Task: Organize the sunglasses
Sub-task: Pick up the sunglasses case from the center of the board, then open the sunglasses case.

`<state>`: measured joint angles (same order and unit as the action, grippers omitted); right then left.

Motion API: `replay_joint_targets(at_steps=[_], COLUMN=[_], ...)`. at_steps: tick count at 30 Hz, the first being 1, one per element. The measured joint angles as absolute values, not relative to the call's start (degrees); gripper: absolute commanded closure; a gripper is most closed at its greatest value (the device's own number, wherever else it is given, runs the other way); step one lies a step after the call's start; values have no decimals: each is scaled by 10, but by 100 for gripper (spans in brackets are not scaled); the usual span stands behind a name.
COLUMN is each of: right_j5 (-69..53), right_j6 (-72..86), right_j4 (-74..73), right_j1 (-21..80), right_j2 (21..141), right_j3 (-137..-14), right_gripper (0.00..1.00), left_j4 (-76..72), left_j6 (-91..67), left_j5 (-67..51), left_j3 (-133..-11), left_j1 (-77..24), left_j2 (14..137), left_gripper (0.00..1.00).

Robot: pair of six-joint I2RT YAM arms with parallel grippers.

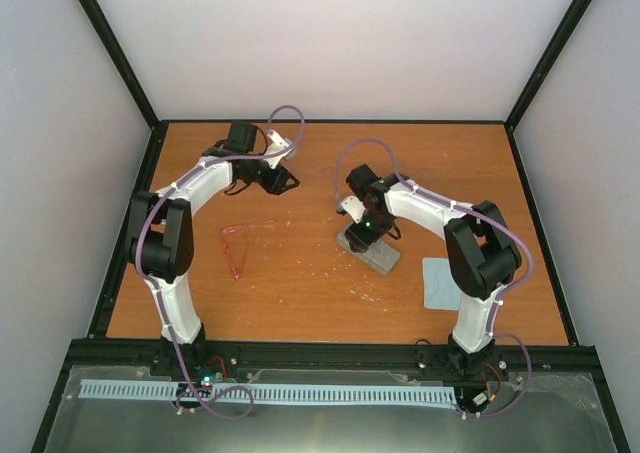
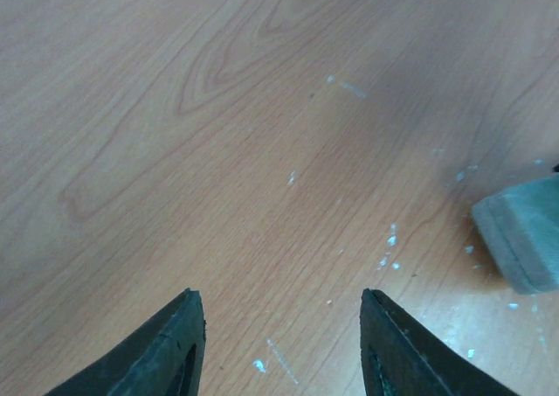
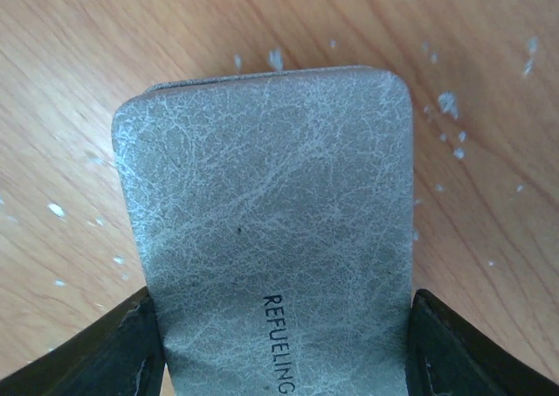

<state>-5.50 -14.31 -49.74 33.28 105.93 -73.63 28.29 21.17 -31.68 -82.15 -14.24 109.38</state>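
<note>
The sunglasses [image 1: 240,243], thin and translucent red-pink, lie on the wooden table left of centre with the arms spread. They do not show in either wrist view. My left gripper [image 1: 283,181] hangs open and empty above bare wood [image 2: 279,326], behind and to the right of the sunglasses. My right gripper [image 1: 362,235] straddles the closed grey case [image 3: 271,212], which bears the word REFUELING. Its fingers [image 3: 131,348] press against both long sides of the case. The case lies at the table's middle [image 1: 372,253], and one corner of it shows in the left wrist view [image 2: 524,239].
A light blue square cloth [image 1: 441,283] lies flat at the right, near the right arm's base. White flecks dot the wood around the case. Black frame rails and white walls border the table.
</note>
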Motion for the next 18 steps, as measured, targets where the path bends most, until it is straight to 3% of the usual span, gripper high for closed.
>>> replay_joint_targets(at_steps=[5, 14, 18], right_j5=[-127, -349, -428], right_j6=[-88, 67, 117], right_j4=[-521, -430, -389], right_j1=[314, 253, 255], right_j2=[1064, 1040, 1040], right_j3=[-807, -854, -854], right_gripper=[95, 97, 97], left_j4=[280, 224, 219], left_j6=[199, 189, 189], left_j5=[-374, -462, -480], left_j3=[-821, -793, -785], left_j1=[-145, -197, -219], left_j2=[1047, 905, 901], left_gripper=[78, 87, 96])
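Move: The right hand already has the sunglasses case gripped across its width, the case's middle about 2 cm back and 2 cm right of the hand. The left gripper it is taken to lies some 14 cm ahead, 16 cm to the left and 8 cm higher; the cloth lies about 10 cm back and 21 cm right. From the left hand the case's middle is roughly 16 cm back, 18 cm right and 9 cm down, the sunglasses about 14 cm back, 12 cm left and 10 cm down. Up, to the left and a little forward, the right hand carries the gripped case some 16 cm towards the left gripper, rolling some 40 degrees so its fingers swing to point down-left, and turning clockwise. The left hand rises about 16 cm while coming back and right towards the case, its wrist levelling, and its half-open fingers close nearly shut over the case's far end; contact there can't be seen. ##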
